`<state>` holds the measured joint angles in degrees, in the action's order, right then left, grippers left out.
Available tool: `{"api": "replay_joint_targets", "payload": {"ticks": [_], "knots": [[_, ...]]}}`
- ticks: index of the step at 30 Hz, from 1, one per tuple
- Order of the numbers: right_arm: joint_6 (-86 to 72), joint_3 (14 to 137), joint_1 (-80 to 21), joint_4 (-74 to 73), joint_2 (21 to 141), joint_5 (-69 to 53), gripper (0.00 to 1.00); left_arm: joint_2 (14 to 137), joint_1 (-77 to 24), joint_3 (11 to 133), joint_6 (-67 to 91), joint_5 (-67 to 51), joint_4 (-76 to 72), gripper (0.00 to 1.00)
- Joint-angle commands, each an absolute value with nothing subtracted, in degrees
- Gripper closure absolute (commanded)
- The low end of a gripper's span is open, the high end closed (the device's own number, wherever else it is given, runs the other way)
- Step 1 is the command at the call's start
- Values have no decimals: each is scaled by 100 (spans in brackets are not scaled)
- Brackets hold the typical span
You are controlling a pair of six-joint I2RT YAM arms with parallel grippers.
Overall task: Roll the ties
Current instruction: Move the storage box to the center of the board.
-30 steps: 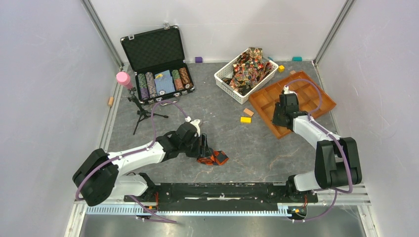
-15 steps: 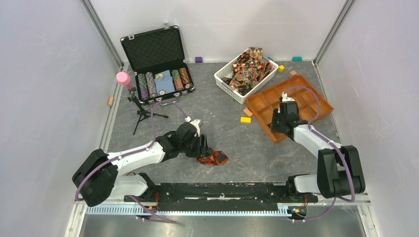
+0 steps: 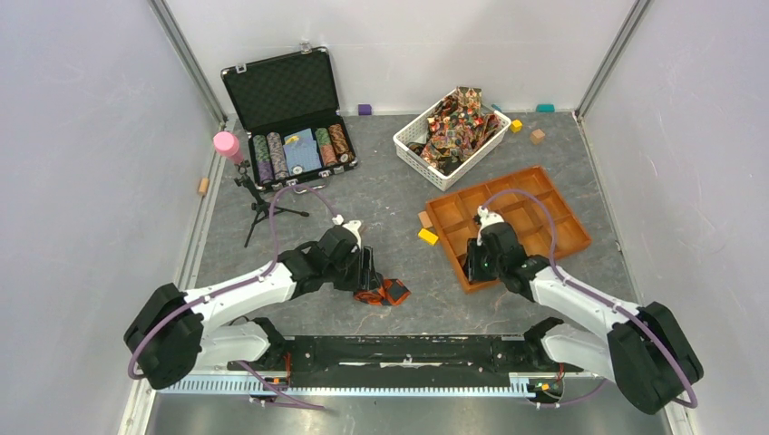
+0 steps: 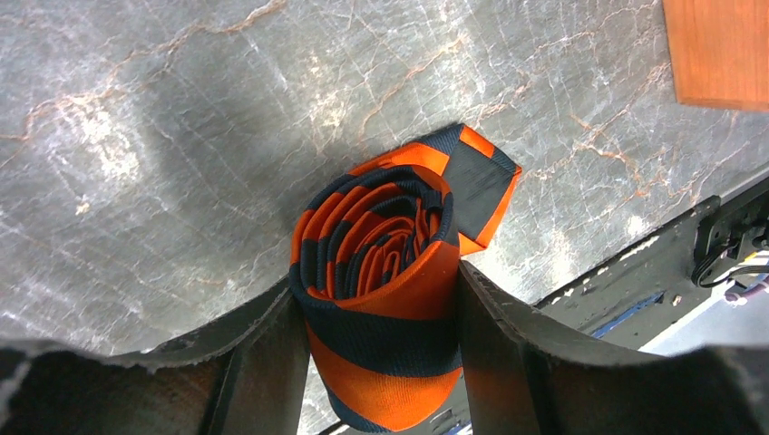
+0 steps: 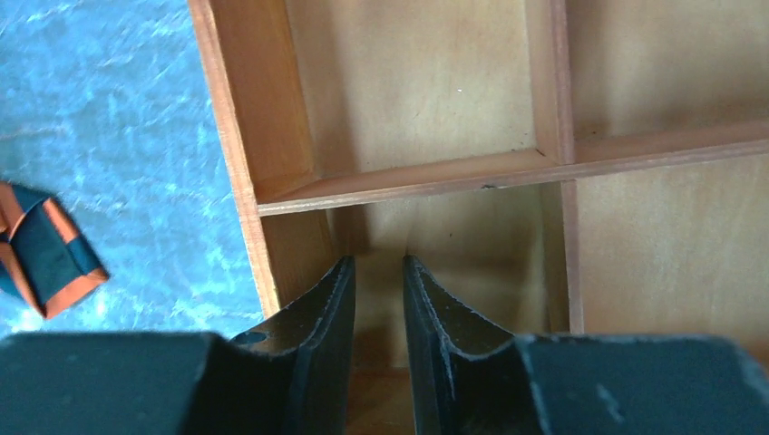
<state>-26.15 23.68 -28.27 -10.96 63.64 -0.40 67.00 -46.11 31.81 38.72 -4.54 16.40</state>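
My left gripper is shut on a rolled orange-and-dark striped tie at the near middle of the table. In the left wrist view the roll sits upright between my fingers, its pointed tail lying on the table. My right gripper reaches into the near-left compartment of a wooden tray. Its jaws stand a narrow gap apart with nothing between them. The tie's tail shows at the left of the right wrist view. Several patterned ties are heaped in a white basket.
An open black case of poker chips stands at the back left. A pink-topped tripod is beside it. A yellow block and a tan block lie against the tray's left side. Small blocks are scattered along the back wall.
My right arm has swung left and nearer, dragging the wooden tray with it toward the table's middle and pushing the yellow and tan blocks along. My left gripper and the rolled tie shifted slightly.
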Motion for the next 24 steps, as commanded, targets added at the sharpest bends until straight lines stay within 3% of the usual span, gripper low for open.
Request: {"api": "replay_joint_targets", "payload": {"ticks": [1, 10, 18, 24], "knots": [[-3162, 2040, -3359, -1311, 6026, -176, 68, 6421, -4632, 3463, 3713, -271, 2096, 39], [-3856, 1919, -4865, -773, 6119, 142, 68, 6084, -4632, 3934, 3658, -24, 2982, 39], [-4139, 3147, -6449, -508, 7762, 791, 67, 6032, -4632, 4397, 3673, 526, 3867, 39], [-4071, 3688, -6743, -256, 7977, 734, 68, 5761, -4631, 4637, 3762, 948, 4455, 39]]}}
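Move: The right hand's fingers are down in the near-left compartment of the storage box, whose middle lies about 11 cm ahead and 9 cm to the right, roughly level in height. Against the box's left wall sit the yellow block, some 8 cm ahead and 11 cm left of this hand, and the wooden block, 12 cm ahead and 12 cm left. The rolled tie, still in the left hand, is 24 cm left and 5 cm back; from the left hand the box's middle lies about 35 cm right and 16 cm ahead. With its fingers still inside the near-left compartment and their opening unchanged, the right hand hooks the storage box by its corner and drags it level across the table, about 15 cm left and 9 cm back, towards the left hand, turning some 20 degrees counter-clockwise; the pull is more backward at first, then mostly leftward. The left hand keeps its grip on the rolled tie and draws away from the oncoming box, going up and left by 4 to 5 cm each while tilting about 10 degrees. ##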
